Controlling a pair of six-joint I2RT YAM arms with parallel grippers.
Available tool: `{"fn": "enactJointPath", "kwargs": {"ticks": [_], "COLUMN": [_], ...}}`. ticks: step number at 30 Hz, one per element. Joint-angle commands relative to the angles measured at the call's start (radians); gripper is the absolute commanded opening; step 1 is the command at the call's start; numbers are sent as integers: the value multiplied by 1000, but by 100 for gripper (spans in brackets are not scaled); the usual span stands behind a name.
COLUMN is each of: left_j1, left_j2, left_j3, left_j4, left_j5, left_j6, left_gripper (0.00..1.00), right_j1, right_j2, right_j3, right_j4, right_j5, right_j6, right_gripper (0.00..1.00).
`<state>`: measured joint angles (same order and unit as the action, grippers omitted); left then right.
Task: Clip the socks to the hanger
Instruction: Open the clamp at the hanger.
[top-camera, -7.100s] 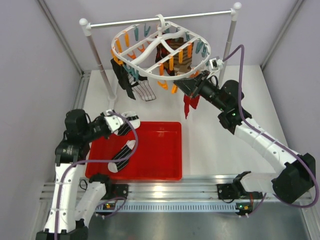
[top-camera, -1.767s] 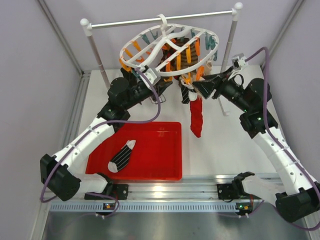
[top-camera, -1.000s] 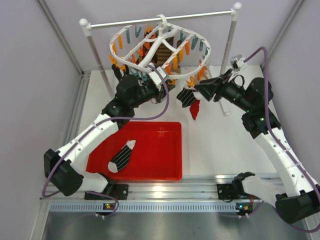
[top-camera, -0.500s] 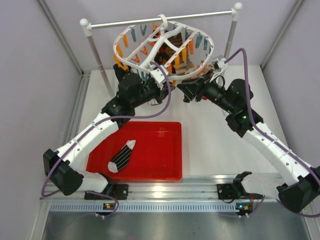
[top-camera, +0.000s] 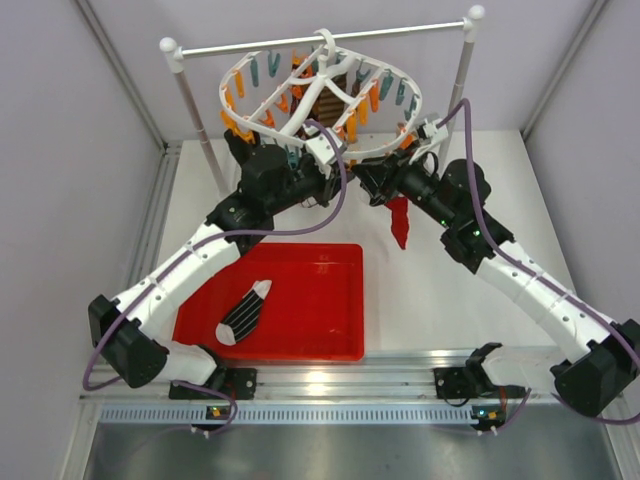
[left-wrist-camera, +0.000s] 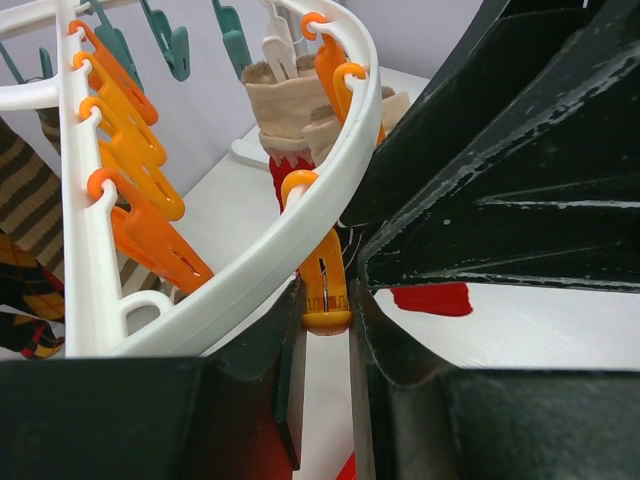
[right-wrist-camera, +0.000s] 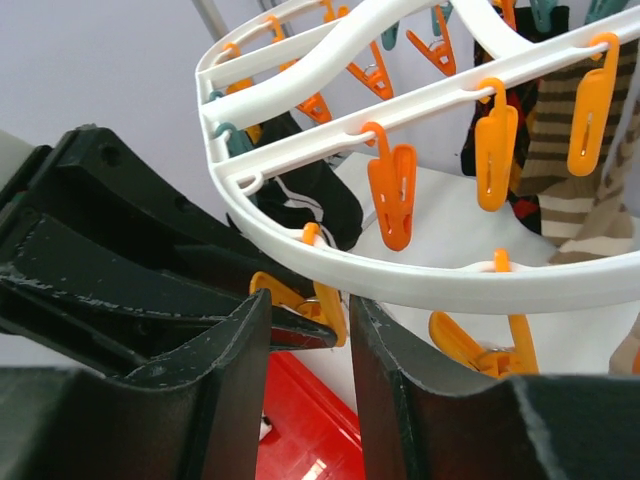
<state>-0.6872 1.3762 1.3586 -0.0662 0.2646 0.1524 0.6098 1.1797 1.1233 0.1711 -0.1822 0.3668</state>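
Observation:
The white hanger (top-camera: 232, 88) hangs from the rod with its orange and teal clips. My left gripper (top-camera: 330, 185) (left-wrist-camera: 325, 300) is under its near rim (left-wrist-camera: 250, 270), shut on an orange clip (left-wrist-camera: 325, 295). My right gripper (top-camera: 365, 188) (right-wrist-camera: 310, 300) faces it nose to nose, its fingers close on either side of that same clip (right-wrist-camera: 335, 300). The dark red sock (top-camera: 401, 222) (left-wrist-camera: 430, 298) dangles from beneath the right gripper. A black striped sock (top-camera: 245, 312) lies in the red tray (top-camera: 320, 300). Brown striped (right-wrist-camera: 580, 200), black (right-wrist-camera: 300, 195) and beige (left-wrist-camera: 290, 110) socks hang clipped.
The hanger's hook sits on a white rod (top-camera: 250, 45) carried by two posts (top-camera: 195, 120) (top-camera: 460, 85) at the back. The red tray fills the front left of the table. Grey walls close in both sides, and a metal rail runs along the near edge.
My left gripper has come in rightward, until it meets the right gripper under the hanger. The hanger has swung a little. The left gripper has taken hold of an orange clip.

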Motion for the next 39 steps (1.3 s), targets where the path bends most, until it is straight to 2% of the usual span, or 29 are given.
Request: {"fn": "enactJointPath", "kwargs": {"ticks": [1, 11, 18, 19, 21, 25, 29, 39], "left_j1": [-28, -43, -48, -49, -48, -48, -48, -48], "left_j2": [3, 7, 4, 1, -5, -32, -83, -143], "left_j3": [34, 46, 43, 42, 39, -1, -79, -165], "left_j4": [-32, -43, -61, -61, -61, -54, -8, 127], "left_j5": [33, 36, 61, 61, 47, -7, -45, -105], "left_j6": [-17, -31, -47, -51, -56, -79, -94, -108], "left_gripper": [7, 11, 15, 16, 19, 40, 53, 55], "right_j1": [18, 18, 18, 18, 16, 8, -11, -24], "right_j2": [12, 34, 47, 49, 47, 41, 37, 29], "right_j3": [-2, -3, 10, 10, 9, 3, 3, -2], "right_j4": [67, 107, 122, 129, 139, 146, 151, 165], "right_j5": [61, 47, 20, 17, 4, -13, -42, -97], "right_j6": [-11, 20, 49, 58, 66, 102, 149, 218], "right_gripper": [36, 31, 12, 6, 0, 0, 0, 0]}}
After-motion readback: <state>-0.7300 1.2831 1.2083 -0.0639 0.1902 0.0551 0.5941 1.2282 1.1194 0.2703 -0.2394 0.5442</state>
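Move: The orange clamp hanging at the near edge of the hanger is at the left fingertips, which already pinch it, its middle barely 1 cm ahead, right and up of them. From the right hand the same clamp is 2 cm ahead and 1 cm left, about level; the hanger rim runs some 3 cm above the clamp. The next orange clamp on the rim is about 6 cm to the right of the held one and 2 cm farther out. The orange clamp passes from one grip to the other: the right hand eases just over 1 cm forward and slightly down onto it and shuts on one leg while the left still holds, then shifts 1 cm or so left and rises a little, rolling about 10 degrees. Only as the right grip closes do the left fingers open and draw back and down, some 4 cm away from the clamp. ##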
